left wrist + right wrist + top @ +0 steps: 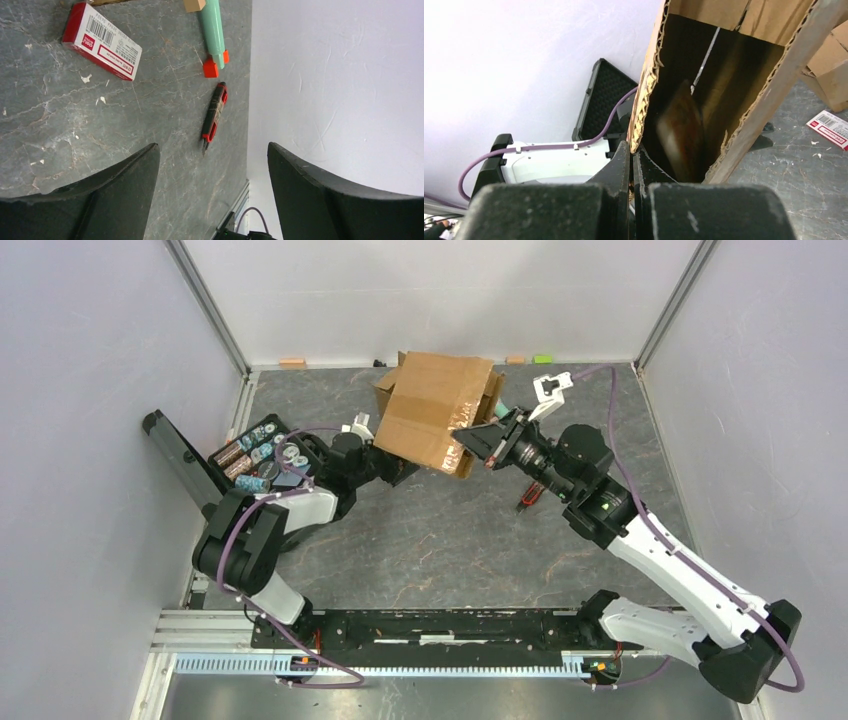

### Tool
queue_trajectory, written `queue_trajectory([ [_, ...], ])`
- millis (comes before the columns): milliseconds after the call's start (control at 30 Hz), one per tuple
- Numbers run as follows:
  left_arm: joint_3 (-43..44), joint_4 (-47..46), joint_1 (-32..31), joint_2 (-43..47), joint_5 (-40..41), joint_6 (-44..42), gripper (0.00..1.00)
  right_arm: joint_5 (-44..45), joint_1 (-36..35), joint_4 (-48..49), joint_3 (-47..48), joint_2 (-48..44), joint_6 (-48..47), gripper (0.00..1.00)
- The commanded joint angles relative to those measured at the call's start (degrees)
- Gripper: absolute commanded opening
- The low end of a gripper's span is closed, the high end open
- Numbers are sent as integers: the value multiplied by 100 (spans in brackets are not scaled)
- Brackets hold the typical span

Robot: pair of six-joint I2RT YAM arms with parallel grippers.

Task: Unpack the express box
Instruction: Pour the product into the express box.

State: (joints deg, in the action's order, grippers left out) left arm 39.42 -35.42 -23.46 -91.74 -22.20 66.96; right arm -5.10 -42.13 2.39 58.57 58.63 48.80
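Note:
The brown cardboard express box (435,410) hangs tilted above the table's far middle, its open side facing my right wrist camera. My right gripper (468,436) is shut on the box's torn wall edge (646,85), which is pinched between its fingers (631,147). Inside the box a blurred brown item (679,130) shows. My left gripper (402,470) sits low beside the box's near left corner, open (212,147) and holding nothing. On the table lie a red and white small carton (102,40), a mint green marker (213,27) and a red and black utility knife (215,112).
An open black case (255,455) with rolls of tape stands at the left. The utility knife (528,500) lies close to my right arm. A small lime green block (550,388) lies at the back right. Grey walls enclose the table on three sides.

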Motion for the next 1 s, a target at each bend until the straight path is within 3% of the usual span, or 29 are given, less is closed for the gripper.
queue_trajectory([
  [0,-33,-701,-47,726,-374,317,85,-378,306,12,-484,45,160,0],
  [367,-208,518,-93,1357,249,-619,84,-744,529,174,-1698,783,-298,0],
  [633,-119,933,-569,779,592,-1174,83,-844,566,413,-1910,1800,-287,0],
  [967,157,3323,-840,1303,1848,-1852,83,-618,835,-1,-2081,1883,-147,0],
])
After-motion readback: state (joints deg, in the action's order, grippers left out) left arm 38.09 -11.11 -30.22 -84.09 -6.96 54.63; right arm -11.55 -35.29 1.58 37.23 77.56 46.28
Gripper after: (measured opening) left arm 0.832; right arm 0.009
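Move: My right hand already pinches the cut edge of the express box, whose middle is about 5 cm ahead and 5 cm left, level with the hand. The table patch it is brought down over lies straight below but 4 cm left, some 37 cm down. From that patch the red-white carton is 12 cm ahead and 5 left, the knife 5 ahead and 18 right. From my left hand the patch is about 9 cm back, 8 right, 12 below. I bring the express box down with my right hand, fast at first and then easing, about 30 cm towards the middle of the table, keeping the pinch on its edge while the fingers tip some 40 degrees downward. My open left hand rises about 5 cm, then sinks to end 6 cm lower and 4–5 cm back, rolling its left side up, and ends beside the box's left side. ##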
